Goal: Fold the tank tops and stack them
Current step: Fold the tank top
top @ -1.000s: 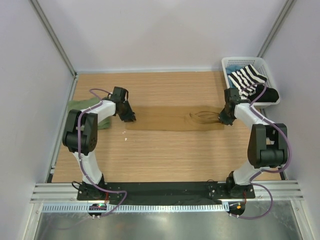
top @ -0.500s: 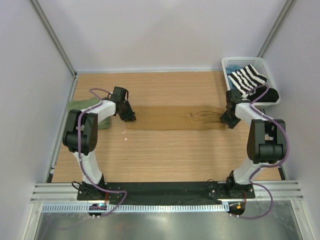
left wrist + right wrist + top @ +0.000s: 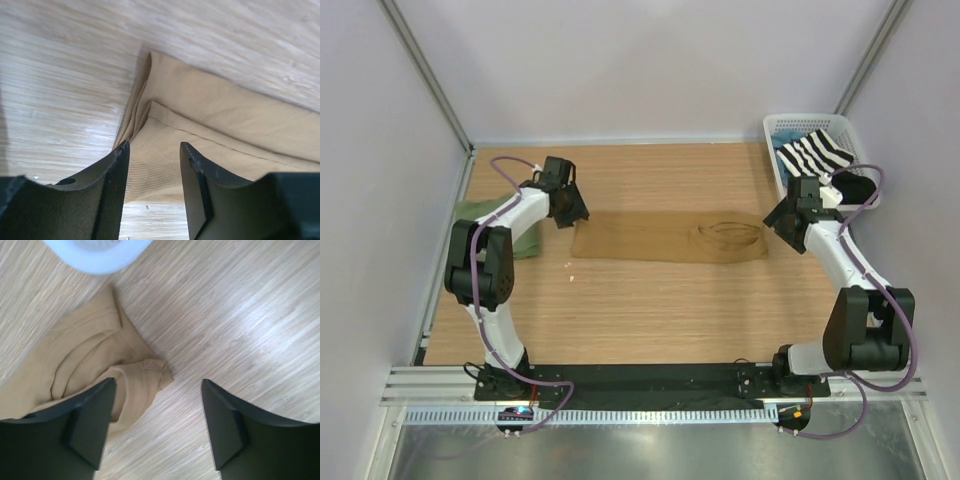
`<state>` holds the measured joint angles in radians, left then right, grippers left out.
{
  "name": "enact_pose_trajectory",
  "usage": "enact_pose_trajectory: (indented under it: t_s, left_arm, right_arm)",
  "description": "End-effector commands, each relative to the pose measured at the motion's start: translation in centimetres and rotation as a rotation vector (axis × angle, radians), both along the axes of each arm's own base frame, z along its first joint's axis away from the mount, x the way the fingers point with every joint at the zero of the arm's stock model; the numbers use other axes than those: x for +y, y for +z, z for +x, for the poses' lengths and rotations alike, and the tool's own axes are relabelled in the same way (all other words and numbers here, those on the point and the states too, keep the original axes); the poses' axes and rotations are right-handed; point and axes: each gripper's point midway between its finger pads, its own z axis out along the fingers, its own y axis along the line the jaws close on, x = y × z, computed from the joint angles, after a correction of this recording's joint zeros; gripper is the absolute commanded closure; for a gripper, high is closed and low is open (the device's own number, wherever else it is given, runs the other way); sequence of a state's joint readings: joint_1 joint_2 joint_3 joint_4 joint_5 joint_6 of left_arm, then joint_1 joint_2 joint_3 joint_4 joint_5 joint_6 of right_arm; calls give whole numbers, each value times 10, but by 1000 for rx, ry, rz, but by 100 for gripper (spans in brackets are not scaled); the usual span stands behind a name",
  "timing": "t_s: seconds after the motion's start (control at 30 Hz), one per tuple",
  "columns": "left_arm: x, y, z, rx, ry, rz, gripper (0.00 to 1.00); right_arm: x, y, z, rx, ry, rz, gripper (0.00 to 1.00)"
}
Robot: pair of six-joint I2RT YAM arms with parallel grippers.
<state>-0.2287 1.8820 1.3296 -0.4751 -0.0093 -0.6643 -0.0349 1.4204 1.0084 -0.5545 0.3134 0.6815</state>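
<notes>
The tan-brown tank top (image 3: 660, 237) lies flat on the table as a long folded strip, its neckline creases near the right end. My left gripper (image 3: 569, 216) hovers over its left end, jaws open, and the left wrist view shows the hem (image 3: 225, 115) lying loose under the gripper (image 3: 152, 147). My right gripper (image 3: 778, 217) stands wide open just off the strip's right end. In the right wrist view, a strap end (image 3: 145, 375) rests on the wood beside the gripper (image 3: 157, 385). The olive green tank top (image 3: 478, 213) sits folded at the left edge, partly under my left arm.
A white basket (image 3: 775, 125) stands at the back right, holding a black-and-white striped garment (image 3: 813, 152) and a black garment (image 3: 855, 188). Its rim (image 3: 100, 262) is close ahead of my right gripper. Grey walls close in the left, back and right sides.
Both grippers have opened and let go of the tan top's ends, which now rest on the table. The right arm has drawn back toward the basket, and the left gripper has shifted slightly backward.
</notes>
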Motion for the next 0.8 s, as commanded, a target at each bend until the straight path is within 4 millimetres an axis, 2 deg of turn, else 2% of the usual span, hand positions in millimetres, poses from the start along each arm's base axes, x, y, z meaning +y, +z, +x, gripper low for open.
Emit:
enact_pose_trajectory:
  t_s: [0.0, 0.03, 0.07, 0.1, 0.17, 0.2, 0.23, 0.27, 0.37, 0.4, 0.53, 0.6, 0.63, 0.77]
  left_arm:
    - [10, 32, 12, -75, 11, 42, 53]
    - [9, 30, 14, -72, 10, 44, 53]
    - [9, 32, 18, -79, 10, 42, 53]
    - [9, 32, 20, -78, 10, 47, 53]
    - [8, 27, 28, -71, 9, 47, 53]
    - [7, 25, 29, -58, 6, 48, 53]
    - [5, 27, 35, -62, -1, 44, 53]
    - [4, 18, 35, -38, -4, 49, 52]
    - [6, 12, 41, -31, -6, 61, 51]
    - [6, 3, 41, -13, -6, 71, 51]
    - [4, -11, 46, 22, -11, 78, 52]
    - [3, -20, 45, 43, -13, 72, 52]
    - [2, -22, 45, 47, -14, 70, 52]
    - [7, -33, 42, 73, -8, 90, 53]
  right_arm:
    - [15, 9, 0, -80, 97, 43, 30]
    - [21, 10, 1, -97, 121, 67, 35]
    - [35, 11, 4, -124, 174, 123, 50]
    - [43, 6, 1, -125, 201, 151, 56]
    - [55, 1, -1, -127, 233, 204, 63]
    - [70, -4, -6, -113, 280, 255, 66]
    - [74, -8, -7, -108, 292, 269, 66]
    - [77, -11, -9, -101, 299, 279, 66]
    - [83, -20, -19, -87, 319, 302, 67]
    - [96, -29, -28, -61, 351, 313, 66]
    - [114, -40, -38, -59, 399, 340, 66]
    - [115, -49, -40, -36, 401, 336, 67]
    - [116, -51, -38, -35, 402, 337, 71]
    - [110, -61, -28, -2, 381, 303, 76]
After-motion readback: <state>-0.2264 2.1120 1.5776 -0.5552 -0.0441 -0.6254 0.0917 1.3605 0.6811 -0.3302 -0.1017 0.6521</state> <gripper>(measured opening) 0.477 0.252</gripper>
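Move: For the right hand, the tan tank top's near edge by its right end lies about 11 cm left, 3 cm back and 7 cm down; its armhole loop is some 15 cm left and 4 cm ahead, and the basket is roughly 27 cm ahead, 11 cm right. The left hand has the top's far-left corner about 6 cm ahead, 1 cm left and 4 cm below, with the folded green top some 24 cm left, level with the hand. Right swings about 11 cm left, down and back towards near edge, fingers narrowing; left arcs 4 cm forward. ##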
